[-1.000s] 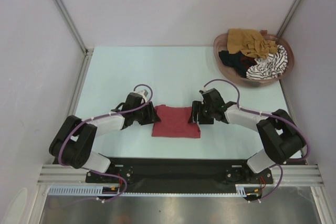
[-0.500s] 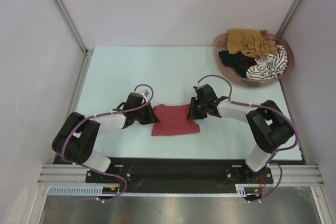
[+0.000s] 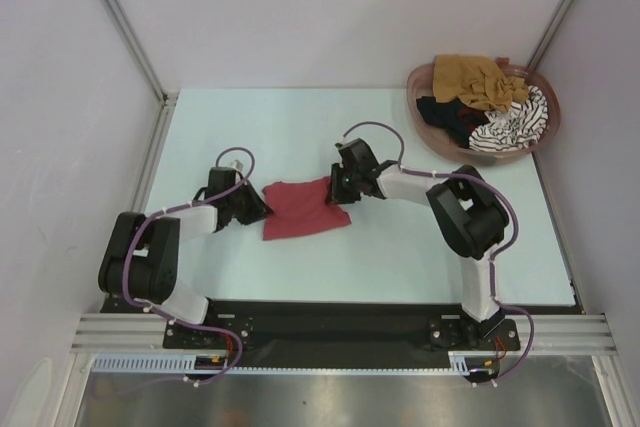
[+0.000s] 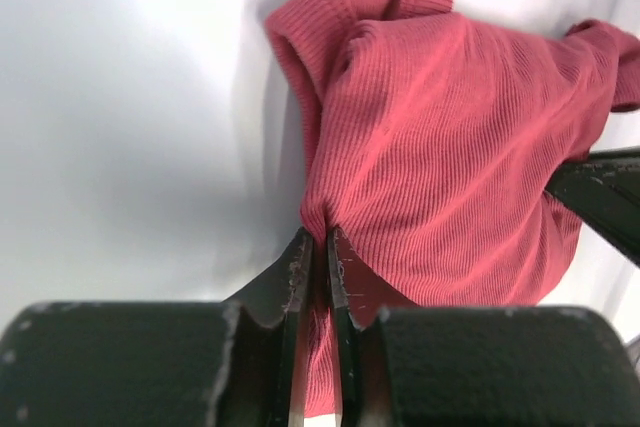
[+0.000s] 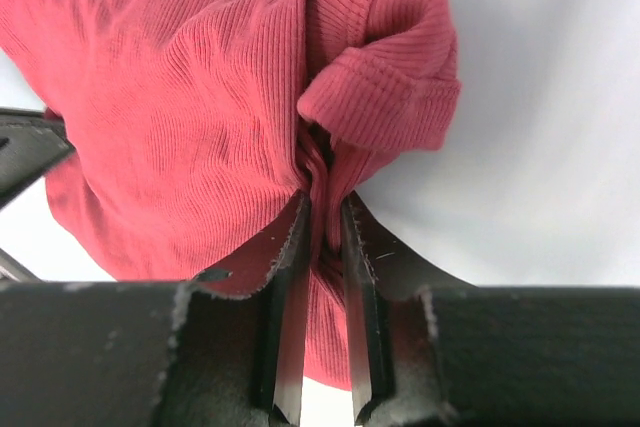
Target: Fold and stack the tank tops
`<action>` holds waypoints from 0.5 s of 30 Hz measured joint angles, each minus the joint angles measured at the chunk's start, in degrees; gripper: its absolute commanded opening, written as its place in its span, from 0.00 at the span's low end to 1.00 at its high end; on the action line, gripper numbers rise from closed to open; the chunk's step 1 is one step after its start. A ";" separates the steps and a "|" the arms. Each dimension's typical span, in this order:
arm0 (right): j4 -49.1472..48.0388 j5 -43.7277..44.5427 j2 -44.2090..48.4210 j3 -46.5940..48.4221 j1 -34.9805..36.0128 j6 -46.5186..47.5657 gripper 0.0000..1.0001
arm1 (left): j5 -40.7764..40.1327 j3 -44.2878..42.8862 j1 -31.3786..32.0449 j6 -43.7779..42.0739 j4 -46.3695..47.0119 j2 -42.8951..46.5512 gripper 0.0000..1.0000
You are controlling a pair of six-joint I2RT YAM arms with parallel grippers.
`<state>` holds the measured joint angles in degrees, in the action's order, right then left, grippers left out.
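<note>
The dark red tank top [image 3: 302, 211] is folded into a small rectangle on the pale table, left of centre. My left gripper [image 3: 262, 209] is shut on its left edge; the ribbed cloth [image 4: 440, 137] is pinched between the jaws. My right gripper [image 3: 338, 191] is shut on its right edge, with a bunched fold [image 5: 200, 97] clamped between the jaws. The mustard-brown top [image 3: 478, 79], the black top [image 3: 448, 115] and the striped top [image 3: 516, 125] lie piled in the basket.
The pinkish-brown oval basket [image 3: 424, 79] stands at the back right corner. A metal frame post [image 3: 120, 22] runs along the left wall. The black base rail [image 3: 340, 325] lies across the near edge.
Both grippers have carried the dark red top to the left and a little away from the bases. The cloth now sits slightly skewed.
</note>
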<state>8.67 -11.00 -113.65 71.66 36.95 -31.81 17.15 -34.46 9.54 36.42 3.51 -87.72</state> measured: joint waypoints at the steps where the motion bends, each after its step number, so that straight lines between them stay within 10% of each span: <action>1: -0.17 0.02 -1.75 2.34 0.37 -0.17 0.22 | 0.00 -0.15 -1.49 0.00 -0.02 -0.15 0.15; 15: 0.00 -1.42 -12.35 16.96 2.05 -2.29 0.20 | -2.64 -4.11 -6.73 -1.51 -2.69 -2.51 0.14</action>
<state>8.67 -12.43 -125.99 88.62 39.00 -34.11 14.50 -38.57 2.81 34.92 0.82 -90.24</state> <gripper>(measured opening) 0.212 0.148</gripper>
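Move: Just right of the left fingers, its middle about 9 cm off and level with them fore and aft, lies the folded red tank top, whose left edge they already pinch. The right fingers already hold its right edge, with the same middle some 8 cm to their left and 4 cm back. It lies about 1 cm below both hand points, and clear table stretches ahead and to the left. Sliding the folded tank top between them, both hands keep their pinch on its side edges and travel left and somewhat forward, low over the table, easing off towards the end. The right hand goes farther, about 6 cm left and 4 cm forward, against the left's 4.5 and 2.5, so it closes in on the left a little; the left hand turns some 5 to 10 degrees counter-clockwise. ##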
